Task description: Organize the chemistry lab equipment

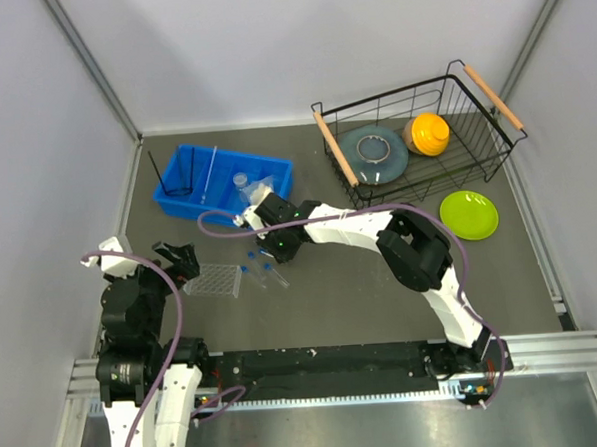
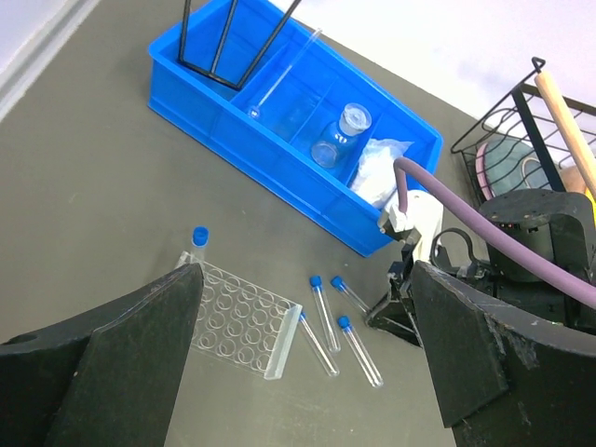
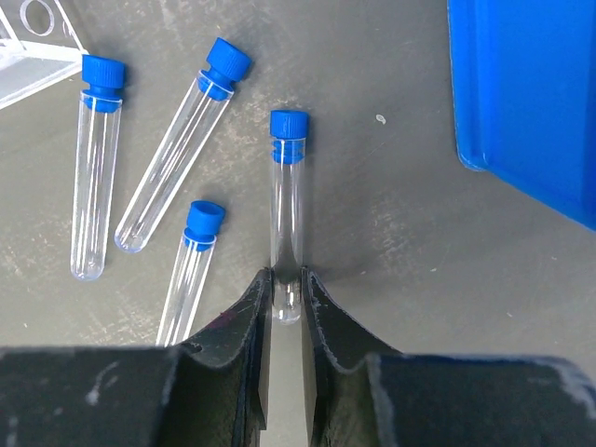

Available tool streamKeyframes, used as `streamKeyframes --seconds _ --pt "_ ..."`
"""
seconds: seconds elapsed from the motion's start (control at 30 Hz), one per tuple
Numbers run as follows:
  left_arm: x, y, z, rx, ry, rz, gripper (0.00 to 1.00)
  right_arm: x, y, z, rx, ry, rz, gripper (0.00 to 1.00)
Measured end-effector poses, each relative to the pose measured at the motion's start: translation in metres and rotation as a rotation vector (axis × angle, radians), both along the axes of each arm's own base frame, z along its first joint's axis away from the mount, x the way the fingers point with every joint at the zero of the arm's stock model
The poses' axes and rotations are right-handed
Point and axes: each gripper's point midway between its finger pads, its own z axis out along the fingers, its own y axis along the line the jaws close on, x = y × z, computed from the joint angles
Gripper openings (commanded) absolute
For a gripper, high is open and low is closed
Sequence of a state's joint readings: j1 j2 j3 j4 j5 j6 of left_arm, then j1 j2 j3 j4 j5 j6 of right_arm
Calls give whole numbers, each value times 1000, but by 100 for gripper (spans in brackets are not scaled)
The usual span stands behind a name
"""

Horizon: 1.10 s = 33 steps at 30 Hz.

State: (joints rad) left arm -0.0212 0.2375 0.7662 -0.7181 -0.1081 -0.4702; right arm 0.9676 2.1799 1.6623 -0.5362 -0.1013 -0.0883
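Observation:
My right gripper [image 3: 286,277] is shut on the rounded end of a clear blue-capped test tube [image 3: 287,200] that lies on the table. Three more tubes [image 3: 96,168] lie loose to its left. The clear tube rack [image 2: 237,317] lies flat beside them, with one blue cap [image 2: 199,236] showing at its far corner. My left gripper [image 2: 303,279] hangs open above the rack and holds nothing. A blue bin [image 2: 251,154] behind holds the black ring stand [image 2: 223,37], the glass rod [image 2: 284,70], the small clear cup [image 2: 340,135] and the white packet [image 2: 382,168].
A black wire basket [image 1: 483,104] stands at the back right with a grey dish [image 1: 373,151] and an orange dish [image 1: 429,134] inside. A green dish [image 1: 468,215] lies in front of it. Walls close in the table on the left, right and back.

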Motion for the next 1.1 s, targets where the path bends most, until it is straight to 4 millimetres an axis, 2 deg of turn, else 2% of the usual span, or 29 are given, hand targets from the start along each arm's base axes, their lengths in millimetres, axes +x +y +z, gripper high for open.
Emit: streamKeyframes --seconds 0.1,0.27,0.53,0.67,0.9,1.0,1.1 --pt "3 -6 -7 -32 12 -22 99 1 -1 0 4 -7 0 8" --pt "9 -24 -33 -124 67 -86 99 4 -9 1 15 -16 -9 6" --pt "17 -54 -55 -308 104 -189 99 -6 -42 9 43 34 -28 5" --pt "21 -70 -66 -413 120 -244 99 -13 -46 28 104 58 -20 5" --pt "33 -106 -85 -649 168 -389 98 -24 -37 80 297 96 28 5" --pt "34 -119 -96 -735 224 -438 98 -36 -33 92 363 134 64 5" --pt "36 -129 -96 -794 262 -489 95 -51 -31 98 410 184 103 5"
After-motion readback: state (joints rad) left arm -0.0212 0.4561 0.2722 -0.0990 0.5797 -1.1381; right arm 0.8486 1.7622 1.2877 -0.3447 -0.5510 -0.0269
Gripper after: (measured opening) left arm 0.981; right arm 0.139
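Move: The right fingers are already shut near the bottom end of a blue-capped tube on the table. The tube rack lies about 13 cm to the right hand's left and 5 cm back. One loose tube lies about 4 cm back, straight behind; a second loose tube lies 3 cm back and 4 cm left. From the empty left hand, the gripped tube is about 9 cm ahead, 15 cm right and 25 cm below. Keeping its pinch on the tube, the right hand first shifts about 4.5 cm right, low over the table, away from the rack, then lifts about 10 cm while drawing back some 5 cm and tilting. The wide-open left hand swings about 13 cm right and 10 cm down towards the tube, slightly forward, left side dipping about 45 degrees and turning clockwise. ##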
